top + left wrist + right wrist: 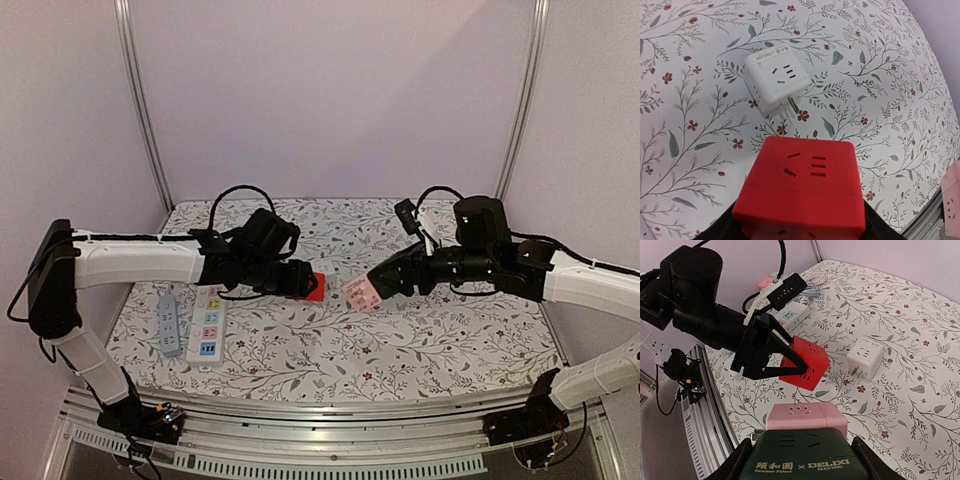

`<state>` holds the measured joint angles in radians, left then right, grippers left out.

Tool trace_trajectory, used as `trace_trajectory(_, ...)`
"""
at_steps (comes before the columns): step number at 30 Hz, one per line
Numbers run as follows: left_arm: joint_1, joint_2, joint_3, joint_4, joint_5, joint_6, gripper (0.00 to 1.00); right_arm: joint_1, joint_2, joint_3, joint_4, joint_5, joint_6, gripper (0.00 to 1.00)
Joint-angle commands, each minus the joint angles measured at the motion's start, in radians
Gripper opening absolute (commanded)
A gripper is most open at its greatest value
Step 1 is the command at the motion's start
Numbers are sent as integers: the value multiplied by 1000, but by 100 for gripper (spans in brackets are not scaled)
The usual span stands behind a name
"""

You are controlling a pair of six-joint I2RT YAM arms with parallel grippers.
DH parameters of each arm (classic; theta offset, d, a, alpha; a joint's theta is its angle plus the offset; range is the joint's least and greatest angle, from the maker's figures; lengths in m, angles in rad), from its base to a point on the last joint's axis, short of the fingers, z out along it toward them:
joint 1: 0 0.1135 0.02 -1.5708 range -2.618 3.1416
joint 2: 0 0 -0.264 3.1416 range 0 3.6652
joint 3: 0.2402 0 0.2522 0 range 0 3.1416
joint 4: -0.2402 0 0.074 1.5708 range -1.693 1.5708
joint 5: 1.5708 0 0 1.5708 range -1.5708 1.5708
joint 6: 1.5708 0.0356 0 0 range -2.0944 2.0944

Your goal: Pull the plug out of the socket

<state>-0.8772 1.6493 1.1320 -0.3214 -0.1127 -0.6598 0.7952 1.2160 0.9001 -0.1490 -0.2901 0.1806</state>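
Observation:
My left gripper (305,283) is shut on a red socket cube (802,185), holding it just above the table. My right gripper (380,283) is shut on a dark green socket cube (805,457). A pink socket cube (805,416) sits flush against the green cube's front face, pointing at the red one. A small gap separates the red cube (314,286) from the pink cube (362,293). A white plug cube (776,79) with bare prongs lies loose on the cloth beyond them, also seen in the right wrist view (866,357).
A grey power strip (170,322) and a white strip with coloured sockets (208,322) lie at the left of the floral tablecloth (420,340). Black cables (235,195) loop over the arms. The metal table rail (330,412) runs along the near edge.

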Motion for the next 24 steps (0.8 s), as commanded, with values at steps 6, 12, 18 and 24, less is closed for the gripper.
trace_trajectory(6, 54, 98, 49, 46, 50, -47, 24, -4, -29, -17, 83, 22, -10, 32)
trace_trajectory(12, 70, 148, 63, 50, 67, -43, 35, -4, -3, -14, 96, 10, -10, 32)
trace_trajectory(18, 87, 191, 77, 64, 90, -34, 56, -4, -21, -24, 109, 21, -10, 32)
trace_trajectory(24, 90, 200, 67, 84, 129, 1, 91, -4, -46, -50, 123, 35, -13, 33)
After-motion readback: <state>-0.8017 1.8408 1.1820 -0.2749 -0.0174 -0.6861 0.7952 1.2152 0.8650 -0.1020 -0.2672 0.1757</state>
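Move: The left hand, still gripping the red plug, is bound for bare tabletop about 3 cm ahead and 9 cm below it. Beyond that spot the white plug sits some 8 cm ahead of this hand, 5 cm right and 7 cm down; the pink plug, held out by the right hand, hangs about 9 cm right, 6 cm back and 7 cm higher. From the right hand the spot lies roughly 14 cm left, 7 cm ahead and 17 cm down. The left hand lowers the red plug about 6 cm while easing some 2.5 cm forward towards the near-left side of the white plug, the fingers tipping some 5 to 10 degrees further down on the way. As the descent ends at the table just short of the white plug, the fingers spread clear of the red plug's sides and let go of it, while the right hand holds the green and pink plugs practically still. ##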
